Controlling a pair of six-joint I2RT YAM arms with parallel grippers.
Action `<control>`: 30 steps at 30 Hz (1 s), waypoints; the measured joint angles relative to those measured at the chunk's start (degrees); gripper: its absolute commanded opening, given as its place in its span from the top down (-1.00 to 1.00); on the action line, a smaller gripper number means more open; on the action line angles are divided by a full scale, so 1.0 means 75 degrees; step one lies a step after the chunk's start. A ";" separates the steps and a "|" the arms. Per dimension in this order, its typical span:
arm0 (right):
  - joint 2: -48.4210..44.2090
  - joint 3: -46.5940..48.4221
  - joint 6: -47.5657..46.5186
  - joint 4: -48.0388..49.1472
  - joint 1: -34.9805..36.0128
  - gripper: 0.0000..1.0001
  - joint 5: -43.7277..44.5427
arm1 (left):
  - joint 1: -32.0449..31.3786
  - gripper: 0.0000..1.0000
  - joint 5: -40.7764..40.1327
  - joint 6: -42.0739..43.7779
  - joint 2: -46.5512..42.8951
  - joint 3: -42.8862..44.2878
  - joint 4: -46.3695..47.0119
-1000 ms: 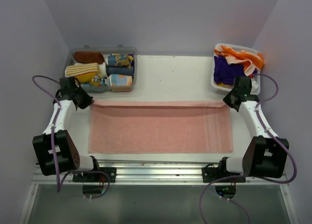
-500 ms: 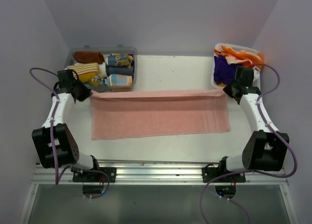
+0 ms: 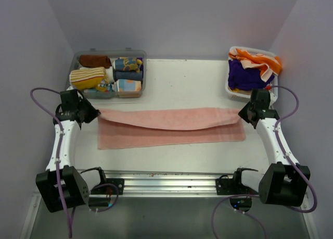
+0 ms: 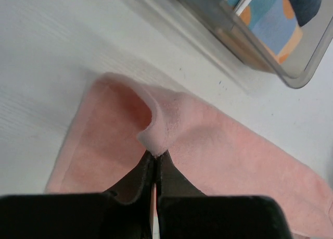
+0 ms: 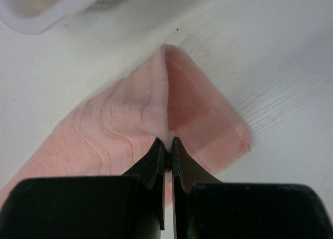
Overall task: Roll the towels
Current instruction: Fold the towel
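A pink towel (image 3: 171, 127) lies across the table, its far long edge lifted and drawn over the near part. My left gripper (image 3: 97, 114) is shut on the towel's far left corner (image 4: 154, 140). My right gripper (image 3: 241, 115) is shut on the far right corner (image 5: 167, 135). Between the two grips the raised edge sags in the middle. More towels (image 3: 250, 67), orange-and-cream and purple, lie heaped in a white basket (image 3: 232, 89) at the back right.
A clear plastic bin (image 3: 136, 93) at the back left holds several rolled towels, and its corner (image 4: 291, 77) shows in the left wrist view. The white basket's rim (image 5: 41, 20) lies just beyond the right gripper. Purple walls close in on three sides.
Both grippers have carried the towel's far edge up and toward the near side, folding it over. The flat spread towel is now a narrower band.
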 measured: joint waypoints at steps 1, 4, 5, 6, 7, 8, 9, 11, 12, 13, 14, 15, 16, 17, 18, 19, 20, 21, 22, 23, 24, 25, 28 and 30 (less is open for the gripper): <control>-0.0020 -0.0076 -0.0015 -0.0067 0.0000 1.00 0.0035 | 0.0000 1.00 0.0015 0.0000 -0.0172 -0.0178 -0.0090; -0.0023 -0.0350 -0.0085 -0.0160 -0.0015 1.00 0.0166 | 0.0000 1.00 0.0032 -0.0003 -0.0600 -0.0717 -0.0388; -0.0020 -0.0446 -0.0105 -0.0178 -0.0032 1.00 0.0178 | 0.0000 1.00 0.0032 -0.0003 -0.0662 -0.0845 -0.0487; -0.0015 -0.0516 -0.0122 -0.0198 -0.0050 1.00 0.0184 | 0.0000 1.00 0.0026 -0.0003 -0.0694 -0.0938 -0.0592; 0.0009 -0.0592 -0.0131 -0.0213 -0.0076 1.00 0.0192 | 0.0000 1.00 0.0017 0.0000 -0.0705 -0.1000 -0.0662; 0.0029 -0.0662 -0.0137 -0.0210 -0.0108 1.00 0.0195 | 0.0000 1.00 -0.0009 0.0000 -0.0717 -0.1052 -0.0729; 0.0052 -0.0723 -0.0149 -0.0216 -0.0137 1.00 0.0210 | 0.0000 1.00 -0.0047 0.0000 -0.0729 -0.1075 -0.0796; 0.0093 -0.0790 -0.0172 -0.0224 -0.0198 1.00 0.0216 | 0.0000 1.00 -0.0105 0.0003 -0.0746 -0.1075 -0.0857; 0.0108 -0.0796 -0.0181 -0.0230 -0.0224 1.00 0.0221 | 0.0000 1.00 -0.0140 0.0017 -0.0775 -0.1075 -0.0871; 0.0114 -0.0796 -0.0187 -0.0219 -0.0254 1.00 0.0221 | 0.0000 1.00 -0.0157 0.0032 -0.0804 -0.1078 -0.0889; 0.0117 -0.0796 -0.0187 -0.0216 -0.0274 1.00 0.0221 | 0.0000 1.00 -0.0189 0.0052 -0.0836 -0.1093 -0.0889; 0.0117 -0.0796 -0.0187 -0.0216 -0.0297 1.00 0.0221 | 0.0000 1.00 -0.0224 0.0055 -0.0866 -0.1119 -0.0886; 0.0117 -0.0796 -0.0187 -0.0213 -0.0315 1.00 0.0227 | 0.0000 1.00 -0.0254 0.0055 -0.0886 -0.1160 -0.0892; 0.0117 -0.0796 -0.0187 -0.0213 -0.0329 1.00 0.0233 | 0.0000 1.00 -0.0280 0.0055 -0.0892 -0.1195 -0.0909; 0.0117 -0.0796 -0.0187 -0.0213 -0.0335 1.00 0.0242 | 0.0000 1.00 -0.0300 0.0055 -0.0892 -0.1212 -0.0947; 0.0117 -0.0799 -0.0187 -0.0213 -0.0338 1.00 0.0268 | 0.0000 1.00 -0.0323 0.0055 -0.0895 -0.1230 -0.0976; 0.0114 -0.0807 -0.0187 -0.0213 -0.0341 1.00 0.0294 | 0.0000 1.00 -0.0344 0.0055 -0.0903 -0.1233 -0.1020; 0.0102 -0.0822 -0.0187 -0.0204 -0.0344 1.00 0.0309 | 0.0000 1.00 -0.0367 0.0055 -0.0924 -0.1233 -0.1055; 0.0073 -0.0854 -0.0187 -0.0198 -0.0347 1.00 0.0329 | 0.0000 1.00 -0.0399 0.0055 -0.0965 -0.1233 -0.1087; 0.0041 -0.0895 -0.0189 -0.0207 -0.0347 1.00 0.0344 | 0.0000 1.00 -0.0428 0.0055 -0.1008 -0.1233 -0.1125; 0.0000 -0.0927 -0.0189 -0.0227 -0.0347 1.00 0.0353 | 0.0000 1.00 -0.0452 0.0055 -0.1049 -0.1233 -0.1157; -0.0032 -0.0947 -0.0189 -0.0236 -0.0347 1.00 0.0353 | 0.0000 1.00 -0.0466 0.0055 -0.1078 -0.1233 -0.1180; -0.0105 -0.1032 -0.0184 -0.0230 -0.0347 1.00 0.0347 | 0.0000 1.00 -0.0481 0.0055 -0.1119 -0.1233 -0.1256; -0.0163 -0.1128 -0.0178 -0.0236 -0.0350 1.00 0.0344 | 0.0000 1.00 -0.0487 0.0055 -0.1122 -0.1233 -0.1317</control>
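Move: Both hands pinch the ends of the towel's raised edge, about 10 cm above the table. From the left hand, the lower layer's near left corner lies about 13 cm back and level sideways, the bin of rolled towels some 22 cm ahead and 4 cm right. From the right hand, the lower layer's near right corner is about 10 cm back and 3 cm right, the laundry basket some 22 cm ahead and 7 cm right. Keeping their pinch on the two ends of the towel's raised edge, both hands draw it back and down together over the lower layer towards its near edge, the left about 7 cm back and 5 cm down, the right about 5 cm each way with a slight drift to its right. Most of this comes as one quick sweep while the fingers tip some 10 degrees steeper, then both ease on slowly towards the bases, still gripping. ##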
